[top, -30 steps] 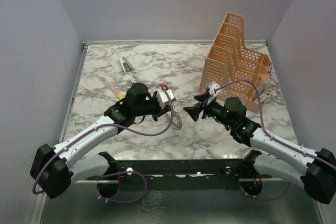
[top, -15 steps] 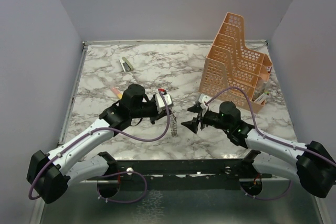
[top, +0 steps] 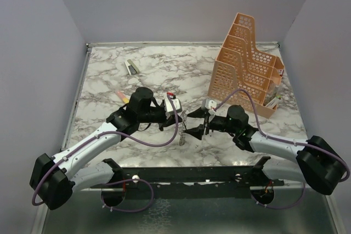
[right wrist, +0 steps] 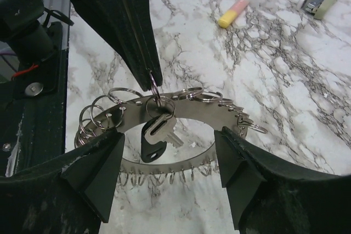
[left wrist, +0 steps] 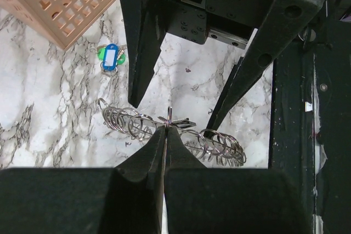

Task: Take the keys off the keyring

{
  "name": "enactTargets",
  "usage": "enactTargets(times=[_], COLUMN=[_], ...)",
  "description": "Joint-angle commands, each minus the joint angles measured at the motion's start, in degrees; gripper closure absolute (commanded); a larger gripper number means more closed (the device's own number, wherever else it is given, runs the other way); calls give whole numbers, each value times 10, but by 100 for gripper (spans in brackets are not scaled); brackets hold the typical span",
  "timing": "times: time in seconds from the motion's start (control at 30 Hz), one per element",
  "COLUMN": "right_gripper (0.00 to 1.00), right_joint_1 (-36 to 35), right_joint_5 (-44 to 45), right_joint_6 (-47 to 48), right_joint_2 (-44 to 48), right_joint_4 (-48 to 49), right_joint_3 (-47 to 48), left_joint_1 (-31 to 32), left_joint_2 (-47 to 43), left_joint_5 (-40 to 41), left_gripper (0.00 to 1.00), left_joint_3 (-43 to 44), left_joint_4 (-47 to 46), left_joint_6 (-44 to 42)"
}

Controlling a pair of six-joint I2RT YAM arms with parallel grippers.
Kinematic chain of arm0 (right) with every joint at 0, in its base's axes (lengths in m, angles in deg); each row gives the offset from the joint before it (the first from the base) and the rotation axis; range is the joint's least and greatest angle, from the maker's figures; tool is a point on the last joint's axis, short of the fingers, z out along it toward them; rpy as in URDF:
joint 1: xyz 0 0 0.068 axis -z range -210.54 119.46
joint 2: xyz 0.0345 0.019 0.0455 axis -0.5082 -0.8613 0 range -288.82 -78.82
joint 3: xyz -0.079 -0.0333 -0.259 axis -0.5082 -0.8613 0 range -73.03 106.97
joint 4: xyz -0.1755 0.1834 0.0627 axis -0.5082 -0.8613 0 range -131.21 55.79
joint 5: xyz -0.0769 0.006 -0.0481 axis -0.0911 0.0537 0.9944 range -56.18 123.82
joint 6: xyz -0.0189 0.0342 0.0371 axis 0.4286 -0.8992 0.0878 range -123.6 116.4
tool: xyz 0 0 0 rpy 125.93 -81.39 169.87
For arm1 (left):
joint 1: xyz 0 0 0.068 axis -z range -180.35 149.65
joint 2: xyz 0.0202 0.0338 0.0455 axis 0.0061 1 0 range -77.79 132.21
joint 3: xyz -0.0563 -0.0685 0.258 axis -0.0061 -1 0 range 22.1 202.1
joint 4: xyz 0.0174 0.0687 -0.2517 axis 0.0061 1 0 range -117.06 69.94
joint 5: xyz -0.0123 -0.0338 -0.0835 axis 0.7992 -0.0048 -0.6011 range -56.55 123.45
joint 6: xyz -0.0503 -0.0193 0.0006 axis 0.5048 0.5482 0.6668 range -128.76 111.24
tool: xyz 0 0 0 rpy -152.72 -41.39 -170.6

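The keyring [right wrist: 189, 108] is a flat grey metal band rimmed with many small split rings. It hangs above the table and shows edge-on in the left wrist view [left wrist: 216, 141] and in the top view [top: 182, 130]. My left gripper [left wrist: 166, 129] is shut on one small ring at its top edge. From that ring hang the keys [right wrist: 164, 127], one silver and one black-headed. My right gripper [right wrist: 167, 160] is open, with both fingers [right wrist: 93, 171] on one side of the band, not touching it. It sits just right of the ring in the top view [top: 190, 124].
An orange mesh organizer [top: 247, 64] stands at the back right. A blue-green tag [left wrist: 109, 58] lies near its base. A yellow-pink highlighter [top: 123, 96] and a stapler [top: 131, 67] lie at the back left on the marble table [top: 109, 80].
My right gripper has moved left to the keyring and now faces it. My left gripper kept hold of the keyring, which now hangs on edge.
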Motion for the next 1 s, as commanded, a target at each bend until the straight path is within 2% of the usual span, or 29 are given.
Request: enactTargets(times=[0.0,0.17,0.27,0.4,0.63,0.77,0.97], right_gripper=[26,27,32,45,83,98,99], right_joint_1=[0,0,0,0,0,0,0], right_joint_5=[-35,-26,-25,-17,1,23,46], right_joint_6=[-13,-16,-14,-12,-3,4,21], right_joint_2=[-23,-48,-62,-64,-39,-20,21], right_joint_4=[65,92,97,104,86,75,32], right_joint_3=[-6,-8,-6,-13,-20,-33,-36], left_joint_1=[-2,-2,-1,-1,-1,-1,-2], left_joint_2=[4,5,2,-2,-3,-9,-9], left_joint_5=[-32,-33,-34,-31,-20,-6,5], left_gripper=[100,100,100,100,100,100,100], left_joint_3=[9,7,6,4,4,3,3], left_joint_4=[-33,-43,-43,-43,-43,-41,-37], left_joint_6=[11,17,18,18,20,19,18])
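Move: The keys hang in the hole of the big keyring, right before my open right fingertips: about 1 cm farther left and 1 cm lower than my right hand, level with it front to back. The keyring's middle lies some 1 cm to its left and 4 cm below. The blue tag lies on the table about 8 cm ahead, 10 cm right and 13 cm down. From my left hand, the keys are about 2 cm to the right and 3 cm below. My left hand stays put, still pinching the small ring the keys hang from. My right hand, fingers pointing left, eases about 1 cm left and 1 cm down around the keys, shuts from wide open to pinch them, then draws back right by about 1 cm and slightly up, keeping the pinch. ##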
